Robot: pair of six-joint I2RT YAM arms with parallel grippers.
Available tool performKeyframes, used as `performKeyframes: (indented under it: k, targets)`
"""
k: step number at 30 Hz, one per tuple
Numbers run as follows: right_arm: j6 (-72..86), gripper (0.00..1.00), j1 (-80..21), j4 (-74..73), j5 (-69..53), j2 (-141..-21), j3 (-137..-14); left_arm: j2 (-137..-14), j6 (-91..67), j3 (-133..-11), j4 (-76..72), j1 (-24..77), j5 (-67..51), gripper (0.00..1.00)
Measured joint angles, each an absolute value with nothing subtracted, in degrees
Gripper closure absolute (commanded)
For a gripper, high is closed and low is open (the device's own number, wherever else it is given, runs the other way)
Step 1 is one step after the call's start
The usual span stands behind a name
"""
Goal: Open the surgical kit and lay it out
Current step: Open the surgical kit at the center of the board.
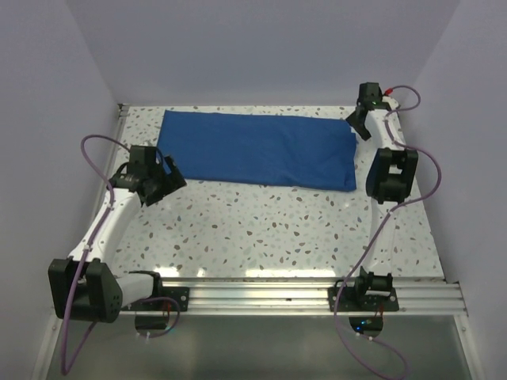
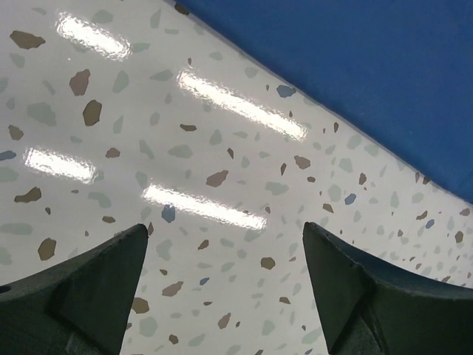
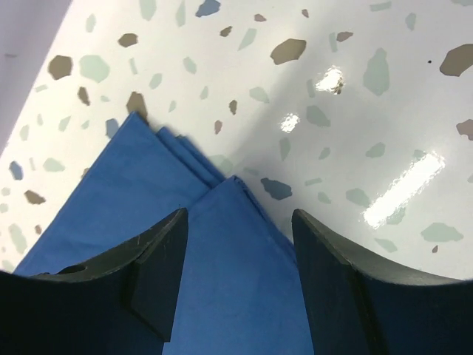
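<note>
The surgical kit shows as a royal-blue cloth [image 1: 261, 150] lying folded flat across the back of the speckled table [image 1: 261, 229]. My left gripper [image 1: 170, 184] hovers just off the cloth's front left corner. In the left wrist view this gripper [image 2: 225, 225] is open over bare tabletop, with the cloth's edge [image 2: 369, 66] ahead at upper right. My right gripper [image 1: 358, 123] is at the cloth's back right corner. The right wrist view has it [image 3: 239, 214] open, fingers straddling the layered corner of the cloth [image 3: 111, 200], which lies flat beneath them.
Pale walls close in the table at the back and on both sides. A metal rail [image 1: 293, 293] with the arm bases runs along the near edge. The right arm's elbow [image 1: 392, 174] stands just right of the cloth's right edge.
</note>
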State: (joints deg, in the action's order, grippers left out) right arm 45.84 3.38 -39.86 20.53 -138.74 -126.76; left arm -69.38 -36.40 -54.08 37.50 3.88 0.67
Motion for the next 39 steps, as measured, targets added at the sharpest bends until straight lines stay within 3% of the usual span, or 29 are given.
performKeyframes:
  k: [5, 14, 17, 18, 19, 27, 39]
  targets:
    - [46.02, 0.4, 4.1, -39.77, 20.14, -141.86, -127.39, -68.05, -36.45, -53.58, 39.62, 3.9, 2.11, 0.1]
    - [44.84, 0.71, 4.08, -38.92, 18.24, -144.51, -128.7, -65.73, -37.19, -51.68, 40.38, 3.9, 3.42, 0.11]
    - [44.16, 0.88, 4.08, -38.65, 17.76, -144.64, -128.7, -65.45, -37.54, -50.63, 40.62, 3.9, 3.46, 0.11]
    - [43.94, 0.98, 4.08, -38.44, 17.32, -144.68, -128.7, -65.43, -37.71, -50.43, 40.77, 3.9, 3.46, 0.11]
    - [43.66, 1.0, 4.08, -38.3, 17.15, -144.68, -128.7, -65.39, -37.91, -50.26, 40.88, 3.9, 3.46, 0.11]
    - [43.51, 1.0, 4.08, -35.18, 16.86, -142.28, -124.33, -64.1, -37.93, -50.02, 41.76, 3.9, 3.95, 0.07]
    - [43.38, 1.0, 2.98, -28.42, 12.45, -126.82, -109.3, -62.0, -36.36, -52.75, 42.63, 3.9, 3.42, 0.05]
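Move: The loose top-layer corner at the surgical kit's far right end lies about 5 cm below the right hand, 1 cm ahead and not noticeably to either side. The kit's bottom-layer corner is about 5 cm ahead of the hand and 1 cm left. The kit's near right corner sits some 18 cm back and 2 cm left. From the left hand, that loose corner is roughly 30 cm ahead and 60 cm right, some 11 cm lower. Straight down about 5 cm onto the loose corner goes the right hand, its half-open fingers closing fully there to pinch the blue fabric; then it lifts some 7 cm, easing about 2 cm back and 3 cm left, keeping its pinch. The empty left hand draws back about 3 cm, dipping slightly and then rising, still wide open. ##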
